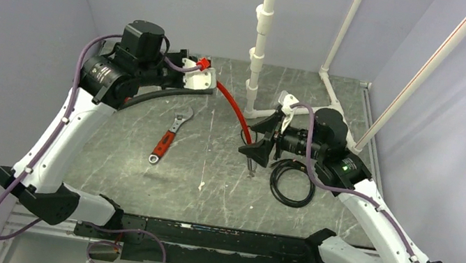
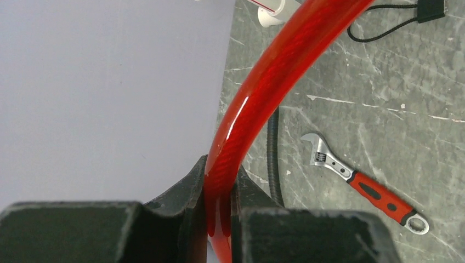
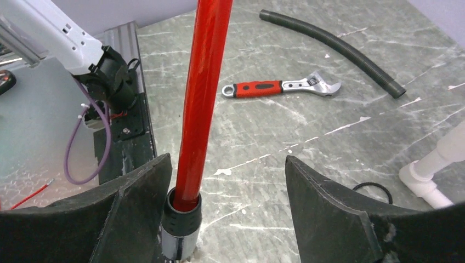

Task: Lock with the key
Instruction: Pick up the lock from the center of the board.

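A red cable (image 1: 232, 109) arcs over the grey table from my left gripper (image 1: 200, 78) to my right gripper (image 1: 259, 138). The left wrist view shows the left gripper (image 2: 221, 176) shut on the red cable (image 2: 263, 82). In the right wrist view the right gripper (image 3: 226, 164) is open. The cable's black-collared metal end (image 3: 180, 227) stands against its left finger, with the other finger well apart. The key (image 2: 430, 10) lies flat beside the white pipe foot. Its thin cord loop (image 3: 373, 189) shows by the right finger.
A red-handled wrench (image 1: 169, 139) lies mid-table, with a black corrugated hose (image 1: 158, 95) behind it. A coiled black cable (image 1: 292, 183) sits beside the right arm. A white pipe frame (image 1: 261, 37) rises at the back, and walls close in on both sides.
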Tool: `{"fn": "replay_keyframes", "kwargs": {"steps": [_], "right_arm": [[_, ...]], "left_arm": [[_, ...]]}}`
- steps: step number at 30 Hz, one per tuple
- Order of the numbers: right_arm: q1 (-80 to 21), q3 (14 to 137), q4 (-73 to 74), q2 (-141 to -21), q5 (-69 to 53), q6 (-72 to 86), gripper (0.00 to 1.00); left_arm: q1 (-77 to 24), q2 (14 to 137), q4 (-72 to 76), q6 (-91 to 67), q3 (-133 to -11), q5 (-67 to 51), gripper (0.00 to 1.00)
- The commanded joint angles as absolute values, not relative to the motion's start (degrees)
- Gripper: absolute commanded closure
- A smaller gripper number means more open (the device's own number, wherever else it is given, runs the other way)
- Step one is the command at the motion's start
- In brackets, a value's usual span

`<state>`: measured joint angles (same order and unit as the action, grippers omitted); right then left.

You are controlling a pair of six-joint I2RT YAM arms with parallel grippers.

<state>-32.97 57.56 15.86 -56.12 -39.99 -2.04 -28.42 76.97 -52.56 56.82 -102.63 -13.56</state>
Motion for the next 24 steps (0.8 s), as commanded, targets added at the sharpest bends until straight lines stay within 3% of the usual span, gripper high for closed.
{"fn": "replay_keyframes", "kwargs": {"steps": [1, 19, 20, 24], "right_arm": [[-32.78, 63.26, 16.53, -57.10, -38.20, -3.38, 0.23], [-37.60, 75.37, 27.37, -70.10, -30.17, -3.61, 0.40], [-37.92, 75.70, 27.83, -70.49, -29.84, -3.82, 0.45], [-38.23, 77.10, 28.30, -71.23, -26.17, -4.30, 1.00]], "left_arm": [[-28.65, 75.50, -51.85, 62.37, -104.09, -14.43, 1.00], [-31.10, 78.91, -52.88, 59.34, -107.11, -10.05, 1.00], [-31.11, 79.50, -53.06, 58.08, -107.82, -9.84, 1.00], [-31.11, 80.08, -52.26, 52.71, -108.30, -10.60, 1.00]]}}
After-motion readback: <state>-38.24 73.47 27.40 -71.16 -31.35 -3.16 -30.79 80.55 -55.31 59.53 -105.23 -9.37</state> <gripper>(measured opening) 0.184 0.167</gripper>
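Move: Just behind the right hand's middle, between the open fingers, the red hose passes above its collar: about 2 cm back, 1 cm left, level with the hand. Down on the board, some 28 cm lower, lie the black cord loop, about 10 cm ahead and 2 cm right, and the wrench, 9 cm ahead and 21 cm left. From the left hand, that stretch of hose lies about 14 cm back, 13 cm right and 9 cm lower. Rising about 2.5 cm and then sinking just as far again, the right hand works its way some 3 cm forward and 3 cm left, tipping its fingers about 10 degrees downward, and closes them from wide open to pinch the red hose just above its collar. The left hand keeps its grip higher on the hose, sinking about a centimetre. ##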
